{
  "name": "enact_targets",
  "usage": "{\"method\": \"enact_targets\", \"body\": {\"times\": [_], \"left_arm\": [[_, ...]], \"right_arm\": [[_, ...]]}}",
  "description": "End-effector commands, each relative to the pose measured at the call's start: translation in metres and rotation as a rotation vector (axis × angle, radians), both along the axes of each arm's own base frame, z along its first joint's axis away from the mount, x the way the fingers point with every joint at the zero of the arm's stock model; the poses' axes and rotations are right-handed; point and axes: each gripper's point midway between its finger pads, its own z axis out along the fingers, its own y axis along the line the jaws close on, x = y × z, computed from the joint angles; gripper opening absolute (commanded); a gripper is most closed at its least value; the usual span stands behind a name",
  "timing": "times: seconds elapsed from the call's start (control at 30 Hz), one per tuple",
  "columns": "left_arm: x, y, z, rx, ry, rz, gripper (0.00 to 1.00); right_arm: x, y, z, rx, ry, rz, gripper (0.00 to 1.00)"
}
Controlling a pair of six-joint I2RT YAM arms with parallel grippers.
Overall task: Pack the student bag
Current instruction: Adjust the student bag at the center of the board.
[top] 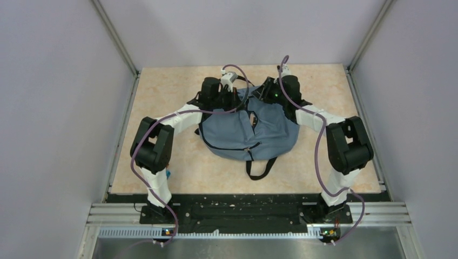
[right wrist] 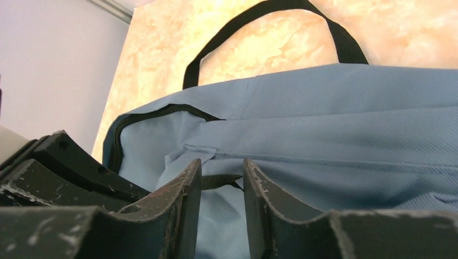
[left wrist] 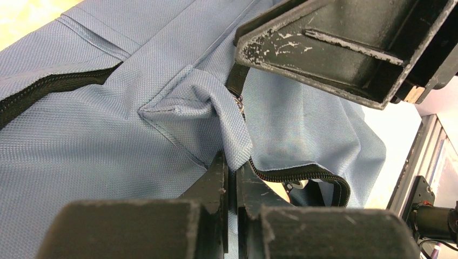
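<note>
The slate-blue student bag (top: pixel 248 132) lies flat in the middle of the table, both arms reaching over its far end. My left gripper (left wrist: pixel 233 167) is shut on a raised fold of the bag's fabric (left wrist: pixel 227 116) beside the black zipper (left wrist: pixel 302 174), which gapes a little. My right gripper (right wrist: pixel 222 170) stands part open right next to the left one, its jaws on either side of a black zipper pull tab (right wrist: pixel 221 181) with a gap still showing. One of its fingers (left wrist: pixel 335 48) fills the top of the left wrist view.
A black strap loop (top: pixel 259 167) trails from the bag's near edge toward the arm bases. The carry handle (right wrist: pixel 270 11) lies on the beige tabletop (top: pixel 162 162). Grey walls enclose the table on three sides.
</note>
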Motion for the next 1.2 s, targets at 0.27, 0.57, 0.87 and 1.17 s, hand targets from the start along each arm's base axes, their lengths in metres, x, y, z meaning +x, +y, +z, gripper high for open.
{"method": "enact_targets", "body": {"times": [0.27, 0.57, 0.87, 1.17], "left_arm": [[-0.011, -0.007, 0.035, -0.065, -0.057, -0.042, 0.13], [-0.017, 0.005, 0.068, -0.193, -0.017, 0.06, 0.6], [0.016, 0.001, 0.057, -0.383, 0.151, 0.134, 0.7], [0.027, -0.003, 0.039, -0.293, 0.177, 0.172, 0.73]], "right_arm": [[0.005, 0.011, 0.026, 0.041, -0.071, 0.063, 0.0], [-0.033, -0.001, 0.03, 0.04, -0.097, 0.083, 0.0], [-0.072, -0.002, 0.01, 0.018, -0.053, 0.117, 0.0], [-0.077, 0.012, 0.005, -0.022, -0.06, 0.143, 0.0]]}}
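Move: The right hand's half-open fingers are almost at the student bag's black tab, about 1 cm ahead, 1 cm left and 1 cm below. The bag opening's middle lies some 10 cm back, 2 cm left and 4 cm lower. The left hand already pinches a cloth fold beside the opening; from that hand the black tab is roughly 4 cm ahead, 4 cm right and about level. Right pinches the black tab, pulls back about 7 cm; left opens off the cloth fold, rises, then sinks. ##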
